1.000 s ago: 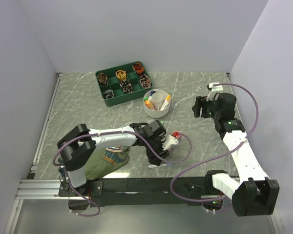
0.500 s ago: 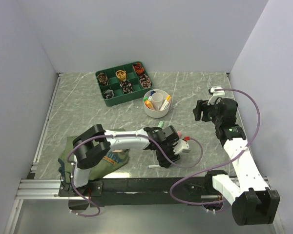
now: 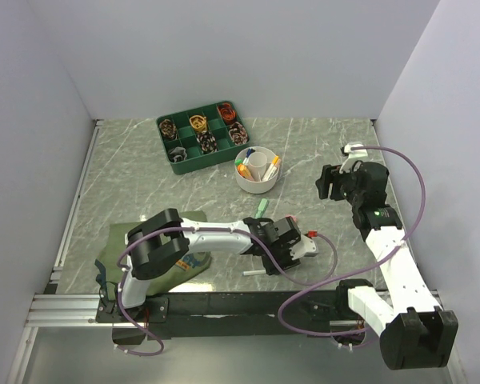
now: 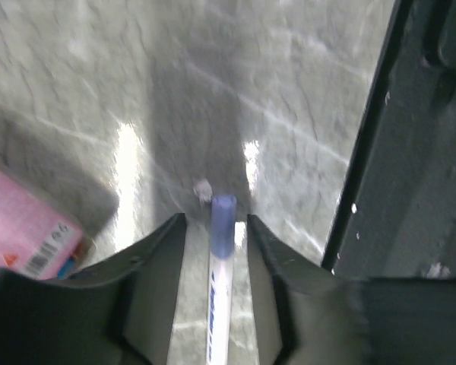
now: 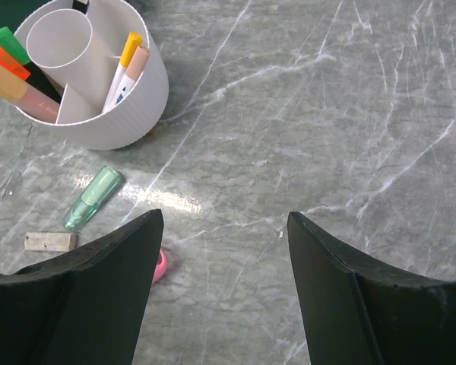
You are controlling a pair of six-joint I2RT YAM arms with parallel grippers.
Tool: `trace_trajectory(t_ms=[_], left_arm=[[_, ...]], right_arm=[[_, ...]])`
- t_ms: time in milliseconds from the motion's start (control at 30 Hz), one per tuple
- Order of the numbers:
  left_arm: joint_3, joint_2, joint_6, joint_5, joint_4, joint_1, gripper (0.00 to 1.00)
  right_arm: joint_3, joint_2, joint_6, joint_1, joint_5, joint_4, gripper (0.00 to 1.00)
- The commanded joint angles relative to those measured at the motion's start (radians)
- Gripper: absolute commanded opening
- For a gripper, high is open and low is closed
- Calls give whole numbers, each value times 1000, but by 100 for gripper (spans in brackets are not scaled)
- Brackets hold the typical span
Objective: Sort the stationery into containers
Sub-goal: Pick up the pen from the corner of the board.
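A white pen with a blue cap point(image 4: 223, 228) lies on the marble table near its front edge, also seen in the top view as the pen point(image 3: 254, 273). My left gripper point(image 4: 215, 219) is lowered over it, one finger on each side, with a narrow gap on both sides. In the top view the left gripper point(image 3: 274, 258) sits just right of the pen. The round white cup point(image 3: 260, 170) holds several markers. My right gripper point(image 5: 224, 228) hangs open and empty over bare table, right of the cup point(image 5: 99, 84). A green highlighter point(image 5: 93, 198) lies below the cup.
A green compartment tray point(image 3: 204, 136) stands behind the cup. The folded olive shirt point(image 3: 148, 244) lies at the front left under my left arm. A pink labelled item point(image 4: 23, 224) lies left of the left fingers. A small white block point(image 5: 50, 241) and a pink piece point(image 5: 159, 266) lie near the highlighter.
My left arm has reached further right along the front edge and its jaws have narrowed around the pen. My right gripper has drifted slightly right.
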Motion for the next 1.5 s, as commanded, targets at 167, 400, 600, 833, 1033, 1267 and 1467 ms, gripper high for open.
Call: trace_trajectory(t_ms=[167,400,600,833,1033,1267,1467], left_arm=[[-105,69,-27,-60,46,-24,27],[-67,79,-10,-60,-8,-22,26],[-129,26,-6,-73,-8,-13,34],[-191,-8,22,-85,8,-11,31],[-196,4,31,-65,11,-10,24],[-148,3,63,-25,-32,16,1],[57,-91,114,99,-210,113,1]], right_arm=[[31,15,-20,-7,-4,35,74],[31,17,-27,-7,-15,24,74],[31,26,-28,-7,-21,26,74],[35,38,-31,-9,-23,30,74],[40,46,-17,-9,-27,38,74],[54,44,-22,-9,-13,30,74],[113,64,-19,-9,-13,3,74]])
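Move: The pen lies almost under the left hand, its blue end between the open fingertips; its middle is about 5 cm to the left, level fore and aft, some 2 cm below. The pink tube lies about 11 cm ahead, with the eraser 13 cm ahead and 8 cm left, and the green marker about 18 cm ahead and 5 cm left. From the right hand, the pen's middle is roughly 20 cm back, 20 cm left and 20 cm below. The left fingers pinch the pen by its blue end, after the hand edges about 1.5 cm right with the gap narrowing, eases the fingers open slightly, and comes back left as far. Staying low and tilting only some 5 degrees, they close almost fully, then draw the held pen nearly 2 cm left and a little forward. ##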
